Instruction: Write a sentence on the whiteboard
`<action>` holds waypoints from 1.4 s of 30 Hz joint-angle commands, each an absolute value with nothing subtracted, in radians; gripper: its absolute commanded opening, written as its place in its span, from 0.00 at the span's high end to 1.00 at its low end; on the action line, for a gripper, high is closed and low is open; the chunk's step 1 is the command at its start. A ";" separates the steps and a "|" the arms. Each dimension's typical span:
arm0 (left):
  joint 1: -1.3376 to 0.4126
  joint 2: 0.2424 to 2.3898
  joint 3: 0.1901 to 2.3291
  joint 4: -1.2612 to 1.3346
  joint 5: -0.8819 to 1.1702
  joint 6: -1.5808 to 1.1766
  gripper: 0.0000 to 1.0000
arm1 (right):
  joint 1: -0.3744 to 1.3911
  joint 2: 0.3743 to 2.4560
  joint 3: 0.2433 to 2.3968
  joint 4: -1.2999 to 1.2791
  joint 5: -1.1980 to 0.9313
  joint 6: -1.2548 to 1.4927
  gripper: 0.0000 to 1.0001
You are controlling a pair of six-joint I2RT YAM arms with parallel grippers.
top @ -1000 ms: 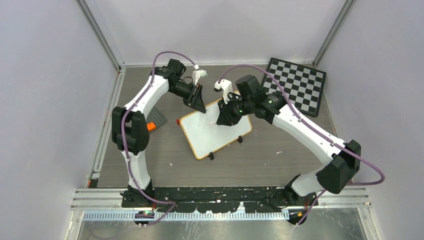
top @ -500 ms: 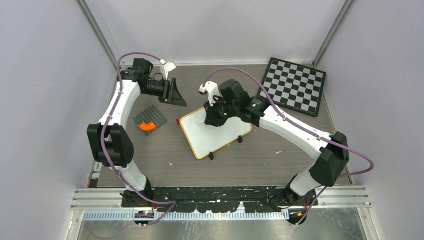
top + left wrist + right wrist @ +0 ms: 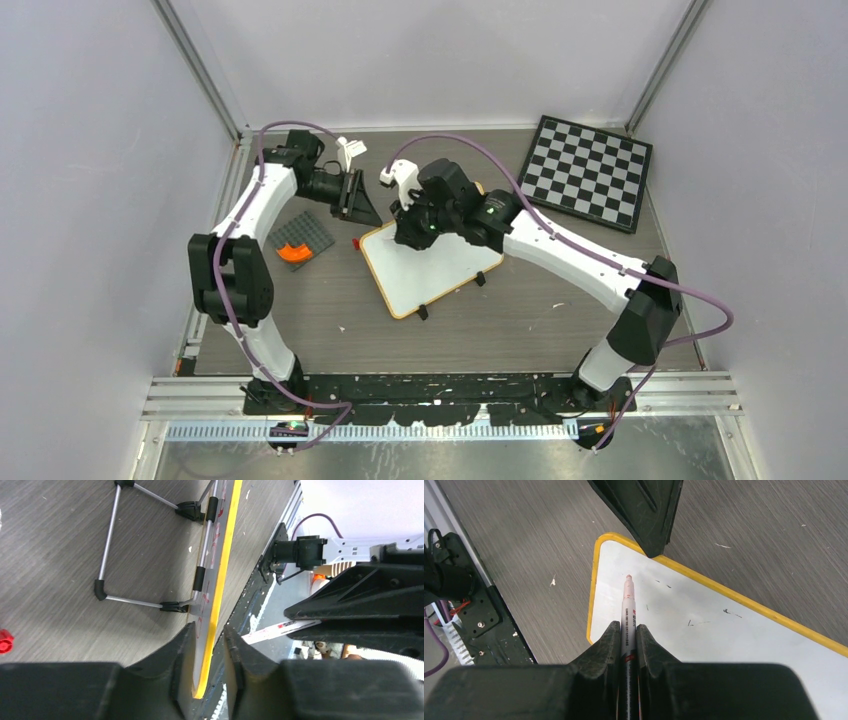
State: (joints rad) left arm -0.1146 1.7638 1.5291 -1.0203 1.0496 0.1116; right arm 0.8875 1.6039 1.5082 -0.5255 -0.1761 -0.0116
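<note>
The whiteboard (image 3: 435, 268) lies tilted mid-table, its orange-yellow rim (image 3: 593, 595) framing a white face with only a few small dark specks. My right gripper (image 3: 626, 627) is shut on a marker (image 3: 628, 605) whose tip points at the board's far left corner; in the top view this gripper (image 3: 408, 235) hangs over that corner. My left gripper (image 3: 210, 635) straddles the board's corner edge-on, and a gap shows between the rim (image 3: 220, 580) and one finger. Faint red strokes (image 3: 216, 532) on that narrow strip cannot be read as the sentence.
A checkered board (image 3: 590, 172) lies at the back right. Left of the whiteboard sits a grey plate with an orange piece (image 3: 298, 245). A small red cap (image 3: 357, 243) rests by the board's left corner. The board's wire stand (image 3: 107, 555) shows underneath it.
The left arm swung away to the left, then came back to the board's corner with its jaws wider than before. The right gripper carried the marker leftward to the board's far left corner.
</note>
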 commanded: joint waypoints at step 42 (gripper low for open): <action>-0.149 1.795 1.579 -1.008 1.075 0.125 1.00 | 0.946 1.706 1.607 -0.469 -0.035 -0.002 1.00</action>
State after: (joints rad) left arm -0.1375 1.7927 1.5455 -1.0039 1.0584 0.1123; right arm 0.9329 1.6886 1.5631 -0.5228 -0.0532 -0.0044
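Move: The right hand, marker gripped tip-first, has its writing spot on the whiteboard about 4 cm to its left, 2 cm ahead and 4 cm below; the board's upper-left corner is roughly 8 cm left, 1 cm ahead and 4 cm down, and the red cap on the table about 11 cm left, 4 cm ahead and 18 cm down. For the left hand, the board's upper edge is just 2 cm to its right, level in reach, and 1 cm below, between its open fingers. The right hand keeps its grip on the marker and sinks about 1.5 cm while edging left and slightly back, bringing the tip onto the whiteboard near the upper-left corner, then strokes nearly 2 cm forward with only slight further sinking and a few degrees of tilt, and ends with a short shift left. Meanwhile the left hand eases about 1 cm to the right and closes its partly open fingers fully at the board's upper edge, then stays there beside the writing. ##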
